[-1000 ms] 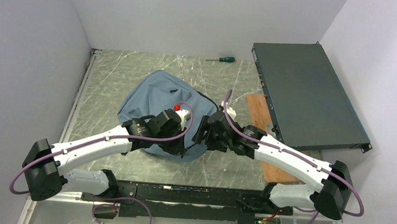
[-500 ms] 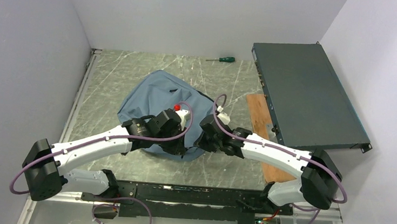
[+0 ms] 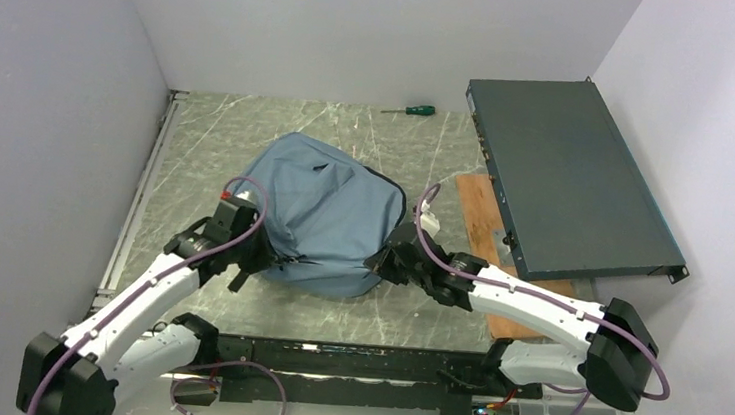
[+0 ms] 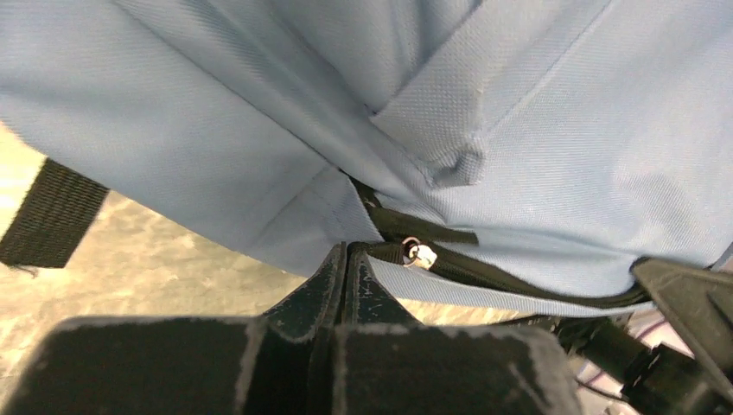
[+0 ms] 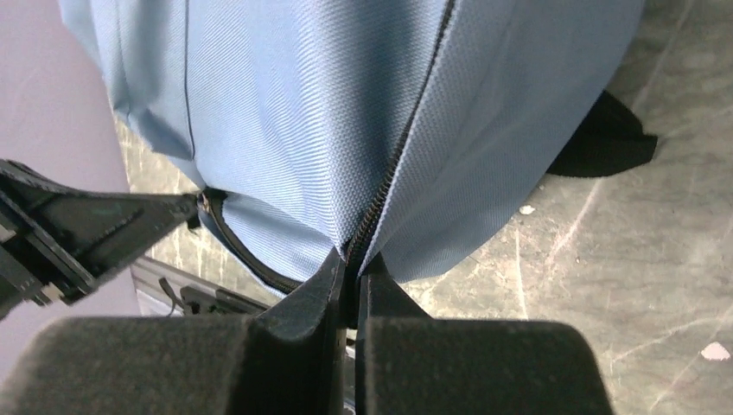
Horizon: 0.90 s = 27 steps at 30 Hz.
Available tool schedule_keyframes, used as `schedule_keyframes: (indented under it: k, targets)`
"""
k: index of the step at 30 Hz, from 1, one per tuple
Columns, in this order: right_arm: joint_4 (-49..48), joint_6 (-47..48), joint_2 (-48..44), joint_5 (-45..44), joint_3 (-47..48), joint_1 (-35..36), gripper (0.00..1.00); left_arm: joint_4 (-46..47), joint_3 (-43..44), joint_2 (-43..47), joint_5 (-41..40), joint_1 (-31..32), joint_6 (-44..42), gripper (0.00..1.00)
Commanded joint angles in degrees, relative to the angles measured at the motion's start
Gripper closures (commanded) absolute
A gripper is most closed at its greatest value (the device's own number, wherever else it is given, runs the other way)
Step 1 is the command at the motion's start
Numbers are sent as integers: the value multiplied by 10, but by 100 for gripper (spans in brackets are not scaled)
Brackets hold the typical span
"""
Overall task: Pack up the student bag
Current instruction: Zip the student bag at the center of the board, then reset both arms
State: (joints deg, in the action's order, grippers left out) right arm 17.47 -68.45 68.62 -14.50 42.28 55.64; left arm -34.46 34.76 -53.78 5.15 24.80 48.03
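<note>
The student bag (image 3: 328,214), a soft grey-blue backpack, lies mid-table with its black zipper line along the near side. My left gripper (image 3: 257,258) is at the bag's near-left corner. In the left wrist view the student bag (image 4: 484,112) fills the frame, and the left gripper (image 4: 347,251) is shut, pinching the zipper edge beside a small metal zipper pull (image 4: 420,253). My right gripper (image 3: 381,264) is at the near-right corner. In the right wrist view it (image 5: 353,261) is shut on the zipper seam of the student bag (image 5: 285,104).
A flat dark grey metal box (image 3: 572,175) lies at the right, partly over a wooden board (image 3: 482,228). A green-handled screwdriver (image 3: 409,110) lies near the back wall. A black strap end (image 5: 605,138) sticks out from under the bag. Walls close in on three sides.
The left arm has swung from on top of the bag to its near-left corner. The right gripper has shut on the near-right zipper seam. The bag now sits fuller and stretched between them.
</note>
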Motion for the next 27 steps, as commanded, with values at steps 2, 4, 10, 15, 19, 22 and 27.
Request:
schedule_keyframes:
  k: [2, 4, 10, 15, 19, 22, 27]
  targets:
    - [-4, 131, -31, -20, -8, -11, 100, -85, 20, 38, -137, -67, -24, 100]
    - [-24, 178, -38, 6, -7, -10, 98, -99, 46, 39, -128, -67, -37, 100]
    - [-11, 289, -61, 46, 9, -7, 43, -128, 77, 91, -116, -67, -42, 48]
    - [39, 345, -81, 49, 56, -7, 22, -115, 102, 139, -91, -67, -76, 22]
    - [99, 394, -85, 49, 122, -7, 14, -87, 148, 165, -43, -67, -126, 9]
    - [139, 424, -91, 32, 194, -7, 8, -55, 195, 182, -10, -67, -162, 1]
    - [208, 479, -93, -21, 338, -7, 0, -43, 315, 186, 7, -67, -229, 0]
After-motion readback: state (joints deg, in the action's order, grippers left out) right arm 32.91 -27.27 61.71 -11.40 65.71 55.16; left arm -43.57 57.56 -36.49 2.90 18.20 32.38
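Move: The left fingers are still shut on the zipper pull; its metal slider lies about 2 cm to their right, level fore and aft and roughly 1 cm lower. The bag's middle is some 10 cm ahead and 9 cm right of this hand, and a loose black strap end 5 cm back and 7 cm left. The right fingers still pinch the zip edge, with the slider about 18 cm to their left and a black strap stub 6 cm to their right. Tug the left gripper a last 2 cm left with the pull still pinched, then open it wide, letting go as it drifts a little farther left, and lift it clear of the bag, about 20 cm up in all, tilting the fingertips up and forward some 35 degrees. Meanwhile open the right gripper off the zip edge, turning it counter-clockwise, and raise it about 15 cm, speeding up as both leave. ##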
